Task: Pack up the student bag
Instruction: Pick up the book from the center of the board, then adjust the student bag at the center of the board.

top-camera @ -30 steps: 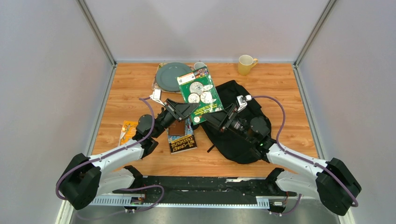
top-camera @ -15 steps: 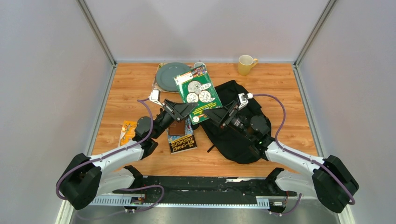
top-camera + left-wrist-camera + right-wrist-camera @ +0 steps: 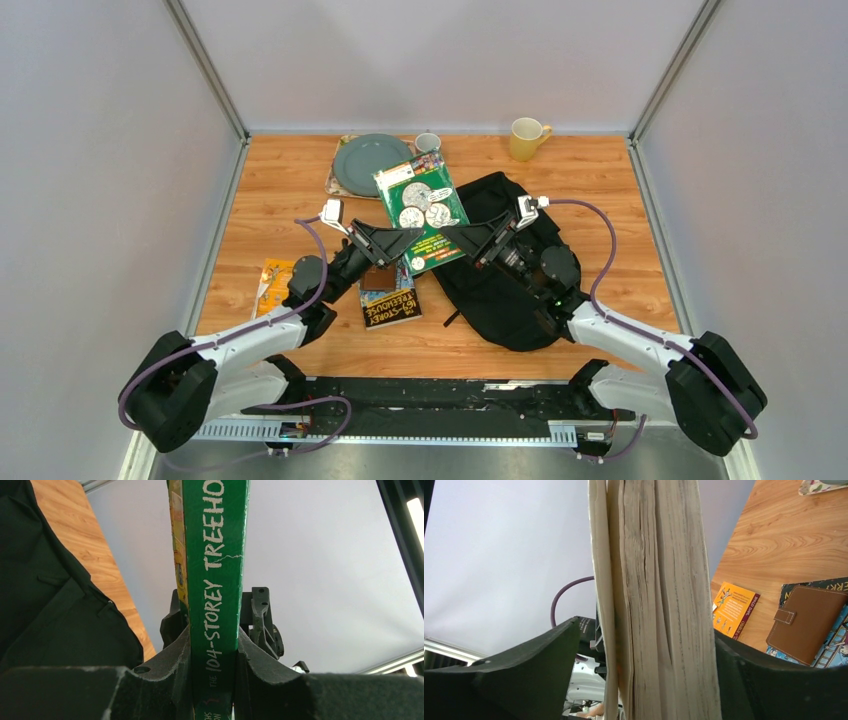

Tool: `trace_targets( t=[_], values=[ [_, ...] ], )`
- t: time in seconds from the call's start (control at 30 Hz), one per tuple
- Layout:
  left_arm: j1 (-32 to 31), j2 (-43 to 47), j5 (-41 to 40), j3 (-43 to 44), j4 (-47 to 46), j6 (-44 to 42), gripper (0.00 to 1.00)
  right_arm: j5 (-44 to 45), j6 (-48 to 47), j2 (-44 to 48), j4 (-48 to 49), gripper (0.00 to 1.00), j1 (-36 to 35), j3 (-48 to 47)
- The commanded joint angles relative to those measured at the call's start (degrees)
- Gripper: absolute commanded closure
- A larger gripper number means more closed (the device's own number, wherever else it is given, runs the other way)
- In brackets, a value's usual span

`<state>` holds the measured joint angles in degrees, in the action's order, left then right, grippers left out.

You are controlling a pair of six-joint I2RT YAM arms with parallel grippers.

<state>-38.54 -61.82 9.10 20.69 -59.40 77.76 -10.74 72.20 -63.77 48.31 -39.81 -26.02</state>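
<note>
A green paperback (image 3: 422, 205) hangs tilted above the table between both arms. My left gripper (image 3: 403, 241) is shut on its green spine (image 3: 215, 580), and both pads press the cover in the left wrist view. My right gripper (image 3: 457, 238) stands open around the opposite page edge (image 3: 659, 605). Its right finger (image 3: 774, 675) lies close against the pages, while a gap shows beside the left finger (image 3: 524, 665). The student bag (image 3: 510, 290) lies black and slumped on the table under the right arm, and it also shows at the left of the left wrist view (image 3: 50, 605).
A second book (image 3: 390, 305) lies under the left gripper with a brown wallet (image 3: 378, 275) on it. An orange booklet (image 3: 272, 282) sits at the left. A grey plate (image 3: 368, 163), a small cup (image 3: 427, 142) and a yellow mug (image 3: 525, 138) stand at the back.
The green book has shifted slightly to the front with the left gripper. The right gripper has moved up and back along the book's edge, and its jaws have narrowed a little.
</note>
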Motion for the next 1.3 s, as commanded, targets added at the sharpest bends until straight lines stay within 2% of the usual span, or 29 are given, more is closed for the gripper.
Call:
trace_targets(
  t=[0.0,0.07,0.1,0.13,0.17,0.2,0.23,0.27,0.3,0.33,0.37,0.4,0.43,0.47,0.5,0.53,0.6,0.63,0.73,0.83,0.9,1.03,1.27],
  values=[
    [-0.22,0.83,0.65,1.02,-7.75,0.55,1.0,-2.79,-0.92,0.22,4.42,0.23,0.17,-2.72],
    [-0.13,0.83,0.57,0.76,-7.67,0.38,1.0,-3.49,-0.58,0.22,4.59,0.39,0.09,-2.37],
    [-0.13,0.83,0.56,0.67,-6.97,-0.14,1.0,-3.5,-0.57,0.4,4.68,0.51,0.09,-2.02],
    [-0.13,0.91,0.39,0.67,-6.7,-0.41,1.0,-3.5,-0.57,0.75,4.68,0.59,0.17,-1.76],
    [-0.21,1.09,0.65,0.84,-6.26,-0.76,1.0,-3.41,-0.66,1.01,4.68,0.76,0.17,-1.06],
    [-0.13,1.18,1.17,1.19,-3.82,-2.07,1.0,-3.23,-0.84,1.27,4.6,0.83,0.0,-0.79],
    [-0.21,1.26,2.05,1.89,-1.54,-3.13,0.99,-2.88,-1.1,2.32,3.55,0.9,0.08,-0.52],
    [-0.13,1.53,4.32,3.99,1.1,-4.44,0.91,-2.79,-2.23,2.94,2.76,1.0,0.26,-0.35],
    [-0.21,1.62,5.91,5.23,7.48,-8.2,0.8,-2.44,-2.77,3.9,1.53,1.0,0.35,-0.09],
    [-0.22,1.79,7.4,6.55,11.63,-10.76,0.63,-1.4,-3.64,6.44,-2.57,1.0,0.52,-0.17],
    [-0.22,2.49,9.25,9.43,16.46,-13.65,0.57,-0.69,-6.43,8.12,-5.48,1.0,0.79,-0.26],
    [-0.22,2.84,9.35,10.85,27.12,-19.86,0.5,0.27,-8.72,12.31,-8.91,1.0,0.79,-1.22],
    [-0.22,3.28,8.92,12.43,33.14,-22.88,0.34,3.33,-10.92,14.61,-19.64,1.0,0.88,-2.18],
    [-0.22,3.81,6.83,15.75,39.38,-25.96,0.3,5.53,-16.08,17.25,-25.49,1.0,0.96,-3.5],
    [-0.22,3.9,5.67,17.53,50.58,-33.04,0.29,8.08,-18.22,22.49,-30.42,1.0,0.88,-5.16],
    [-0.3,3.9,4.1,19.02,54.96,-36.07,0.26,15.07,-19.63,25.16,-41.09,1.0,0.96,-6.31],
    [-0.57,4.17,0.22,20.53,62.08,-41.6,0.25,23.1,-22.88,31.82,-52.13,1.0,1.05,-8.42],
    [-0.65,4.34,-0.4,20.36,62.29,-42.68,0.25,29.57,-24.12,33.69,-60.27,1.0,1.14,-10.69],
    [-3.19,2.94,-1.54,20.26,62.12,-45.58,0.24,41.27,-26.06,38.36,-74.62,1.0,1.14,-15.97],
    [-11.01,-2.67,-7.86,25.51,64.75,-51.99,0.24,49.55,-27.2,40.65,-83.61,1.0,1.14,-19.23],
    [-15.31,-8.65,-9.02,28.52,65.81,-55.59,0.23,52.3,-27.9,41.7,-86.71,1.0,1.14,-22.13],
    [-18.93,-18.32,-6.74,37.64,66.16,-59.82,0.23,58.01,-29.14,43.72,-94.17,1.0,1.23,-26.01],
    [-21.57,-37.38,-2.87,52.85,68.18,-63.87,0.22,55.84,-28.35,49.26,-97.44,1.0,1.14,-26.27]
  ],
)
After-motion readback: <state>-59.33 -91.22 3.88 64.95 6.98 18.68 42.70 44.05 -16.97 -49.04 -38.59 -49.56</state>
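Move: The green book is in the left hand's grip, its middle about 4 cm ahead, 1 cm right and roughly level; from the right hand, open around its other long edge, the middle is some 4 cm ahead and 5 cm left, also level. The black bag's middle lies 13 cm right of the right hand, 9 cm ahead and some 26 cm below; the wallet on the black book is 13 cm left, 2 cm ahead and 28 cm below. The green book changes hands: the right fingers close on its page edge, then the left fingers open off the spine. The right hand swings the book about 28 cm right and a little back, level, turning it clockwise and rolling. The freed left hand sinks about 14 cm and goes as far right over the bag, rolling some 70 degrees. ##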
